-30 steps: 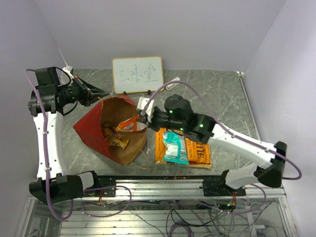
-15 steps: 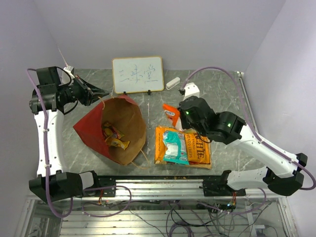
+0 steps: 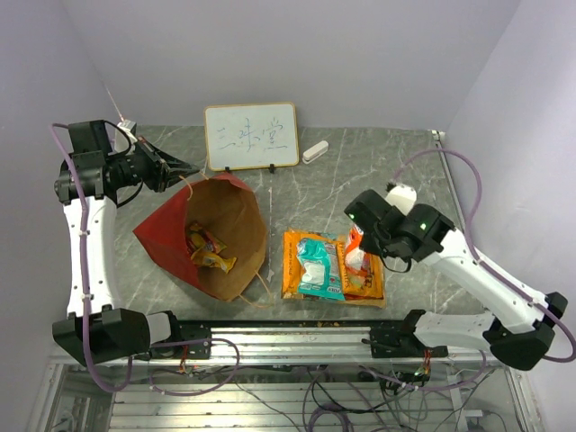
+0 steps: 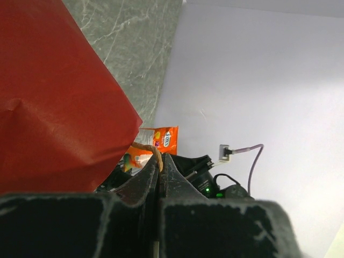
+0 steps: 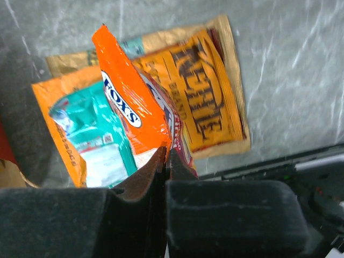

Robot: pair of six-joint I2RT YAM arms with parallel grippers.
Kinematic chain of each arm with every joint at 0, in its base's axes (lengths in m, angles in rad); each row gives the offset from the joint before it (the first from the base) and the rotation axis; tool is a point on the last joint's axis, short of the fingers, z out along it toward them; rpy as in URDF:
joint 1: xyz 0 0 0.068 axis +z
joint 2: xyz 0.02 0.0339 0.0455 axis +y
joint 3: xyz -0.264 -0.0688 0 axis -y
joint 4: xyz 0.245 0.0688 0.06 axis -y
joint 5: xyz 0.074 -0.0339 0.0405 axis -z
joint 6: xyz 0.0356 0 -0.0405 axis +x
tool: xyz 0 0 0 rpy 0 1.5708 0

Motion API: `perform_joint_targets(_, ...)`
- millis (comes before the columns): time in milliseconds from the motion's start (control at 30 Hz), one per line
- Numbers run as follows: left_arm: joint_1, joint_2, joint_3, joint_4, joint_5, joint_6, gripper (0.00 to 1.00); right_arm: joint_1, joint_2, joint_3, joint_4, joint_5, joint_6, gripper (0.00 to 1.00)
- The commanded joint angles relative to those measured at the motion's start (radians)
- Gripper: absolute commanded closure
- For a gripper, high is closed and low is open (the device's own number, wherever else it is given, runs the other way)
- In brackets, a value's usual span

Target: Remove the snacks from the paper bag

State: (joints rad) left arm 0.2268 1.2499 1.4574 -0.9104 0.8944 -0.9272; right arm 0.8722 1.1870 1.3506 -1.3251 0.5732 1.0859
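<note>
The red paper bag (image 3: pixel 166 236) lies tilted with its brown mouth open, and small yellow and red snacks (image 3: pixel 209 250) lie inside. My left gripper (image 3: pixel 184 171) is shut on the bag's tan loop handle (image 4: pixel 152 151), next to the red bag wall (image 4: pixel 54 107). My right gripper (image 3: pixel 358 241) is shut on an orange Fox's packet (image 5: pixel 131 105), which hangs just above the pile of orange and teal packets lying flat to the right of the paper bag. In the right wrist view that pile lies under the right gripper (image 5: pixel 166 153).
A small whiteboard (image 3: pixel 251 135) stands at the back of the marble table, with a white eraser-like block (image 3: pixel 315 151) to its right. A metal rail (image 3: pixel 297 335) runs along the near edge. Walls close in at left, back and right.
My right arm has carried the orange packet from the bag's mouth rightward and toward the front, to above the pile of packets. The left arm has kept still on the handle.
</note>
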Motion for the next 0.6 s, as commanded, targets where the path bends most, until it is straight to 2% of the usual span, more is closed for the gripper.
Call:
perform_joint_targets(0,0.015,-0.013,0.015,0.009,0.024,0.014,0.93,-0.009,-0.095,-0.096,-0.054,-0.041,0.248,1.00)
perform_joint_targets(133,0.015,-0.014,0.014,0.005,0.024,0.019,0.93,-0.031,-0.142,-0.165,-0.057,-0.052,0.307,1.00)
perform_joint_targets(300,0.015,-0.022,0.011,-0.006,0.023,0.024,0.93,-0.075,-0.122,-0.278,-0.056,-0.156,0.351,1.00)
perform_joint_targets(400,0.015,-0.027,0.012,-0.021,0.019,0.032,0.93,-0.078,-0.129,-0.334,-0.054,-0.163,0.440,1.00)
perform_joint_targets(567,0.015,-0.039,0.004,-0.021,0.013,0.024,0.93,-0.088,-0.045,-0.286,-0.053,-0.109,0.479,1.00)
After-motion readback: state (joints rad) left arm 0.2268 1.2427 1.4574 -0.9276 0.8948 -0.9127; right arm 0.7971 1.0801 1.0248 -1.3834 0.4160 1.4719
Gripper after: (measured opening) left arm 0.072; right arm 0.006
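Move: The right hand already holds the orange Fox's bag. Its goal, the right-hand orange chips bag on the pile, lies roughly 4 cm back, 3 cm to the right and 17 cm below. The teal bag on that pile is about 4 cm back, 8 cm to the left and equally low; the paper bag stands some 38 cm to the left and 3 cm ahead. From the left hand, the chips bag is about 14 cm back, 43 cm right and 30 cm lower. Down and back, drifting a little right, the right hand lowers the hanging Fox's bag onto the right end of the snack pile, dropping some 8 cm while drawing back about 5. The wrist turns roughly 20 degrees clockwise and tips farther down; the shut fingers keep their pinch. The left hand stays put, still holding the paper bag's handle. ##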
